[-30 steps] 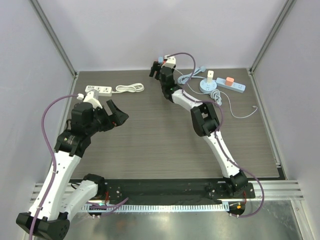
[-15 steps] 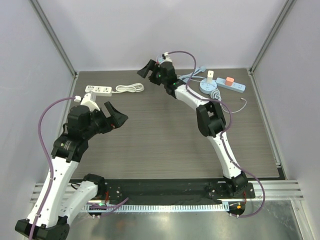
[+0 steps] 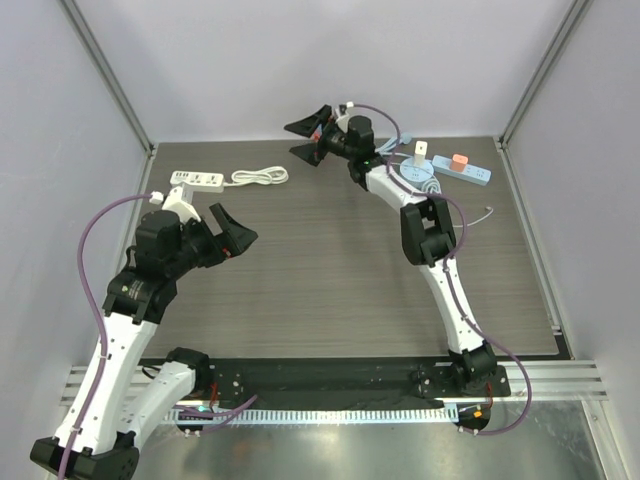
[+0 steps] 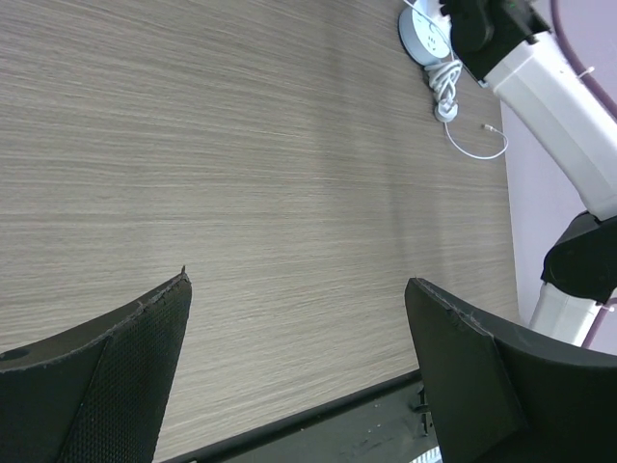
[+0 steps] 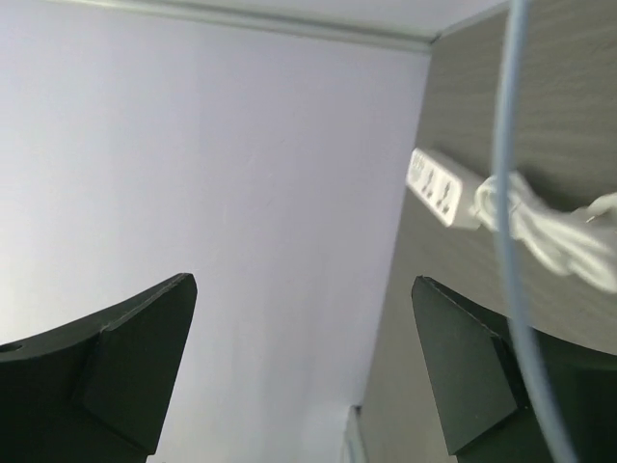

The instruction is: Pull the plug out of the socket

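Note:
A cream plug stands upright in a round pale-blue socket at the back right. Just right of it an orange plug sits in a blue power strip. My right gripper hangs open near the back wall, left of both and apart from them, aimed at the wall. My left gripper is open and empty above the table's left side. Much of the round socket shows in the left wrist view.
A white power strip with a coiled white cable lies at the back left. A thin white cable trails right of the round socket. A grey-blue cord hangs past my right fingers.
My right gripper swung up and leftward toward the back wall and opened wider. The thin white cable's end shifted on the right. My left gripper barely moved.

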Controlling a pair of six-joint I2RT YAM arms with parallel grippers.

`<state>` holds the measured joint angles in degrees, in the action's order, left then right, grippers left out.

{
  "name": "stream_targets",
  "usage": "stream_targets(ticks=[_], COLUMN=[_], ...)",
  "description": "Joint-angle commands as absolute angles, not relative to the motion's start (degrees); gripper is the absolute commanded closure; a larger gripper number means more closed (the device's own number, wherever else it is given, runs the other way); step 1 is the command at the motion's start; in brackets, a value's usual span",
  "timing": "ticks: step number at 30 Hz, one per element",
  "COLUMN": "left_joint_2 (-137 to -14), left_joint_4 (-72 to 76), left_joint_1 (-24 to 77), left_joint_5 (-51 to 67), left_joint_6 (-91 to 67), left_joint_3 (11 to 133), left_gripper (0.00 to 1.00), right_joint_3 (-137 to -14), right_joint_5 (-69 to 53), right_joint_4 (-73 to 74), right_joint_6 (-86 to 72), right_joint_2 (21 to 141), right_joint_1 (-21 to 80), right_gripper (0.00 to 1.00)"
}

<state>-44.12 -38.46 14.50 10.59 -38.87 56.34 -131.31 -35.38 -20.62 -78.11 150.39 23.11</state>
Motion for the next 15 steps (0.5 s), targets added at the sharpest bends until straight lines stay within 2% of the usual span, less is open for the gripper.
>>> stream_targets(ticks=[1, 8, 15], left_joint_2=[-43.68, -43.42, -42.01], left_joint_4=[-38.23, -38.14, -39.37], left_joint_1=[14.33, 14.24, 14.33], left_joint_5=[12.04, 12.74, 12.31], left_joint_6=[-39.37, -39.73, -39.99], left_joint_3=[56.69, 56.16, 55.99], left_gripper=[0.07, 0.07, 0.07], right_joint_3=[-126.93, -112.69, -112.67], right_joint_5=[-42.62, -42.71, -46.75], right_joint_4=[-30.31, -33.48, -27.96], right_joint_6=[-87.79, -88.25, -81.75], right_joint_2=[144.60, 137.74, 133.17], right_joint_1=[25.40, 26.01, 28.39], right_gripper=[0.00, 0.00, 0.00])
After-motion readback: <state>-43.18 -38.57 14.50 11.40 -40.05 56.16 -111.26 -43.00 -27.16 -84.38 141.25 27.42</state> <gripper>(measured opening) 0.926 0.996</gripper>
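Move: The plug in the red socket stands at the far edge, about 10 cm ahead of the right hand, 7 cm to its right and some 14 cm lower. All well below that hand, the white cord coil lies 2 cm back and 10 cm left, the white power strip 4 cm back and 27 cm left, and the light-blue cord bundle 5 cm ahead and 21 cm right. From the left hand the plug is roughly 45 cm ahead, 17 cm right and 20 cm lower. The right hand, fingers already wide open and pointing left and forward, backs away from the plug and the red socket, pulling back towards the robot about 8 cm and drifting some 3 cm left. On the way it dips about 4 cm and regains roughly half of that by the end, while the wrist turns some 10 degrees counter-clockwise and the fingers stay spread with nothing between them. ##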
